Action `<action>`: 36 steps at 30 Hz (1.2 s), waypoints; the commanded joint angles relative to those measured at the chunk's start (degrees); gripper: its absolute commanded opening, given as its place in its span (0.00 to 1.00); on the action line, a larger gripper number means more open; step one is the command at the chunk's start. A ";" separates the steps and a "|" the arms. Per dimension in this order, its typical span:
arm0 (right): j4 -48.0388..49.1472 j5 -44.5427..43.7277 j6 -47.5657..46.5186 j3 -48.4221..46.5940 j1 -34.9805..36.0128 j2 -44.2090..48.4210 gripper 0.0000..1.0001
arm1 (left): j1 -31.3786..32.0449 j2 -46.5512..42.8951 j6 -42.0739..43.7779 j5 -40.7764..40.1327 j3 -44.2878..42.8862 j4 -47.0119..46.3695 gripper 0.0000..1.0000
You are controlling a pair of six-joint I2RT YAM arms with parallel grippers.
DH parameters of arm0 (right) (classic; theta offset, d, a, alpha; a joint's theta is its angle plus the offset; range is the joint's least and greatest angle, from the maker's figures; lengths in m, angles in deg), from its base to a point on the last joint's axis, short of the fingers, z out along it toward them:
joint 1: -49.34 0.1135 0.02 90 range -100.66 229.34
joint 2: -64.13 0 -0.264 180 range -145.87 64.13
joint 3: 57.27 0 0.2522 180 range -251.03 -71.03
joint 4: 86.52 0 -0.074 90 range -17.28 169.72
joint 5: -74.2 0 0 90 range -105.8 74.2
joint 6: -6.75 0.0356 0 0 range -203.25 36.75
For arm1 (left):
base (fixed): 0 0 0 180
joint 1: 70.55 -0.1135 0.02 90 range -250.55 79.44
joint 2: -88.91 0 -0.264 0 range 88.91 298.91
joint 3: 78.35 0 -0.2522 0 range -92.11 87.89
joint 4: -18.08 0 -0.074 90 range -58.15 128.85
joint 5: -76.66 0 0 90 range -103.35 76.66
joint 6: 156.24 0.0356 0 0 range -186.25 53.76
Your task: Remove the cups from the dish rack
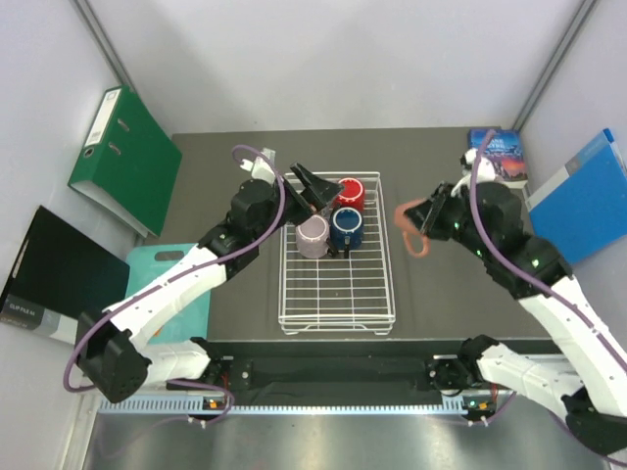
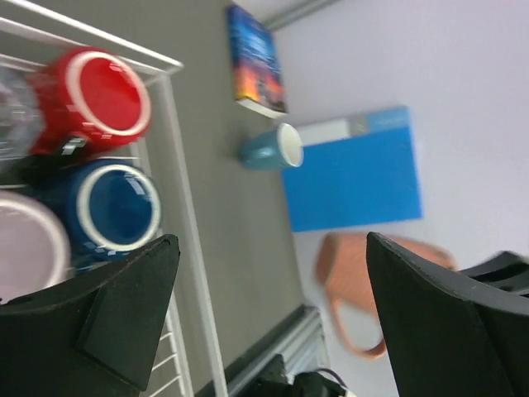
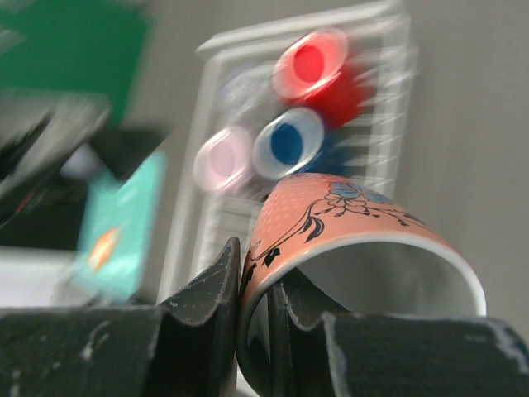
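The white wire dish rack (image 1: 338,294) lies mid-table. In its far end stand a red mug (image 1: 351,193), a dark blue mug (image 1: 347,227) and a mauve-pink mug (image 1: 313,235). My left gripper (image 1: 312,186) hovers open and empty over the rack's far left corner. In its wrist view a clear glass tumbler (image 2: 12,116) shows at the left edge beside the red mug (image 2: 99,99). My right gripper (image 3: 256,281) is shut on the rim of the salmon-orange mug (image 3: 347,215) and holds it in the air right of the rack (image 1: 413,227). A light blue mug (image 2: 271,149) lies on the table near the book.
A green binder (image 1: 125,157), a black folder (image 1: 49,274) and a teal board (image 1: 162,284) lie left of the mat. A book (image 1: 500,152) and a blue folder (image 1: 588,201) lie at the far right. The near half of the rack holds no cups.
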 commanded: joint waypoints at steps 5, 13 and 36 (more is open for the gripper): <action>-10.60 -22.14 -11.41 -6.13 -16.81 -10.94 0.00 | -0.05 -3.88 5.20 -16.67 -7.09 29.31 0.99; -4.97 -21.34 -7.56 -2.96 -20.86 -19.46 0.00 | -0.05 -6.60 7.66 -20.82 -5.87 37.23 0.99; -9.54 -23.54 24.43 -3.58 -31.67 -32.30 0.00 | -0.05 -7.49 -2.09 -33.47 -4.72 51.73 0.99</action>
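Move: My right hand holds the orange cup; the free patch of table it is bound for lies about 12 cm ahead, 20 to the right and some 28 below. The light blue cup stands roughly 22 ahead and 26 right, the book 36 ahead and 28 right. For my open left hand, the lilac cup is some 22 cm down, 3 ahead and 5 left; the dark blue cup is 5 ahead, 5 right, with the red cup 16 ahead, 6 right, at the same depth. I sweep the orange cup off to the right and forward with my right hand, then mostly down, roughly 20 cm each right and down, towards the table short of the light blue cup, turning clockwise and tipping my fingers downward, grip kept. Meanwhile my left hand, still wide open, swings back out over the rack's left side, about 13 cm left and 10 down, tipping its fingers down. ##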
